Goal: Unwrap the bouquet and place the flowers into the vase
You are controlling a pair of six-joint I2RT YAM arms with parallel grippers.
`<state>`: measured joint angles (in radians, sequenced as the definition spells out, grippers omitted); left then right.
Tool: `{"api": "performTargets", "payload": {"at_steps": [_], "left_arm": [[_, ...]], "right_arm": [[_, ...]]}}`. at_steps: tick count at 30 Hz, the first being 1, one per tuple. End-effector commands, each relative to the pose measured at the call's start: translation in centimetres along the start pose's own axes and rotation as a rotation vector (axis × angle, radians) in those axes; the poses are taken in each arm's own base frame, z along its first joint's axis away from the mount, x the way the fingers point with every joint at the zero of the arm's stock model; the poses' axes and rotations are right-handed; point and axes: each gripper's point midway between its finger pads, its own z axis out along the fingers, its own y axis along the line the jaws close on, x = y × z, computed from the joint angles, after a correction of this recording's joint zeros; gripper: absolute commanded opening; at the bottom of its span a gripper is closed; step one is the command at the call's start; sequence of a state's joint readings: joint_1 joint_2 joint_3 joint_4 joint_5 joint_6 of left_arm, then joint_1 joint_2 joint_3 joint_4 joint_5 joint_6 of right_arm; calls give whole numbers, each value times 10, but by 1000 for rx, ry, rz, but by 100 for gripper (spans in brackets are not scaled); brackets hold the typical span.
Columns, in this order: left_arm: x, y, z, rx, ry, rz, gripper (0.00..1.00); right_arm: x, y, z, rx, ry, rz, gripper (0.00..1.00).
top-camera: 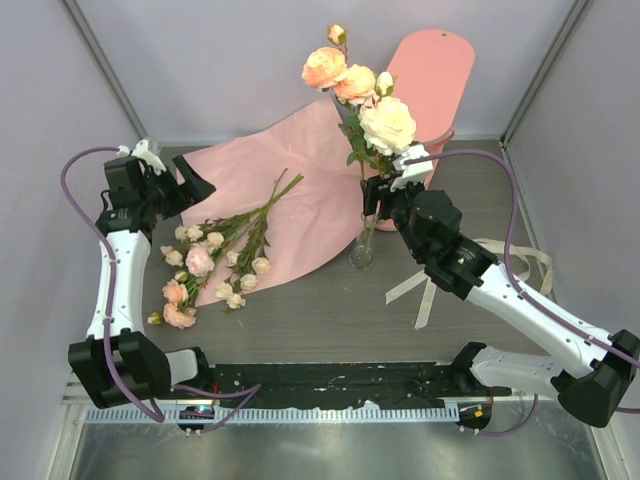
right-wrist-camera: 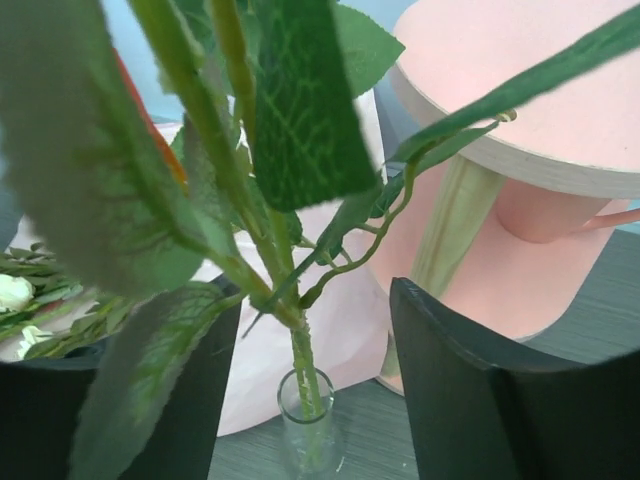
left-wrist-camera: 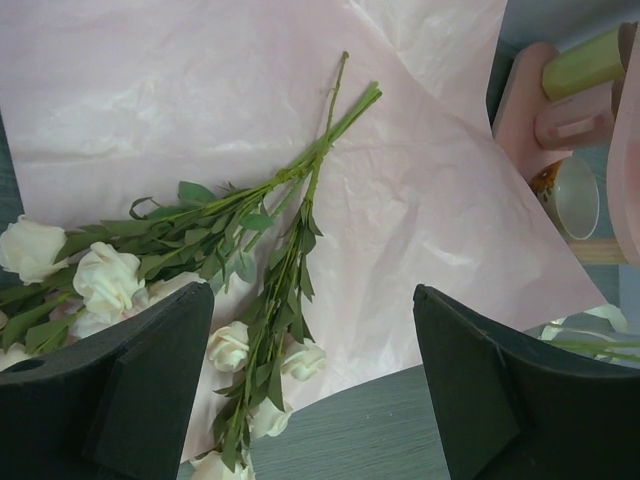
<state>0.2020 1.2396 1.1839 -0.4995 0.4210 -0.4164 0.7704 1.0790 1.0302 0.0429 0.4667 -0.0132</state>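
Observation:
The bouquet lies undone, its pink paper spread flat on the table. Two stems of the flowers stand in the clear glass vase, their stems entering its neck. My right gripper is open, with one jaw on each side of those stems just above the vase. More flowers lie on the paper's left edge and on the table. My left gripper hangs open above them, holding nothing; leafy stems lie below it.
A pink tiered shelf stands right behind the vase, close to my right gripper. A cream ribbon lies on the table under my right arm. A white cup sits on the shelf. Grey walls close in the table.

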Motion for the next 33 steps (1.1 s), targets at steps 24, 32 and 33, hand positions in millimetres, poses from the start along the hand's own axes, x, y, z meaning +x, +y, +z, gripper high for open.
{"api": "performTargets", "payload": {"at_steps": [24,32,33], "left_arm": [[113,-11,75,-50,523,145,66],[117,-17,104,-51,550,169,62],[126,-11,111,-72,599,152,61]], "right_arm": [[-26,-14,-107,-195,123,18,89],[19,24,-120,-423,277,-20,89],[26,28,-121,-448,297,-21,89]]}}
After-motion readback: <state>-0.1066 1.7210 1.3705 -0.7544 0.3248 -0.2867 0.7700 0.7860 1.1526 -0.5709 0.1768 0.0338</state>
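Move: The spray of small cream roses lying on the paper, the left hand's next flower, has its stems about 10 cm to that hand's right, 1 cm farther out and some 23 cm below. The crossed stem ends lie another 11 cm ahead of that spray and 6 cm to its right. From the right hand the spray lies roughly 22 cm left, 7 cm ahead and 33 cm down; the vase is about 3 cm ahead, straight below by some 25 cm, and the pink stand 14 cm ahead, 8 cm right and 18 cm down. The left hand drops about 14 cm and swings some 9 cm to its right towards the cream spray's stems on the paper, tipping its fingers steeply down by about 30 degrees, turning clockwise and narrowing its gap partway, still short of the stems. Meanwhile the right hand opens the rest of the way around the flower stem in the vase and backs off towards its base by some 10 cm and a little to the right, rising slightly over the way and sinking again as it turns counter-clockwise, clear of the stem. ##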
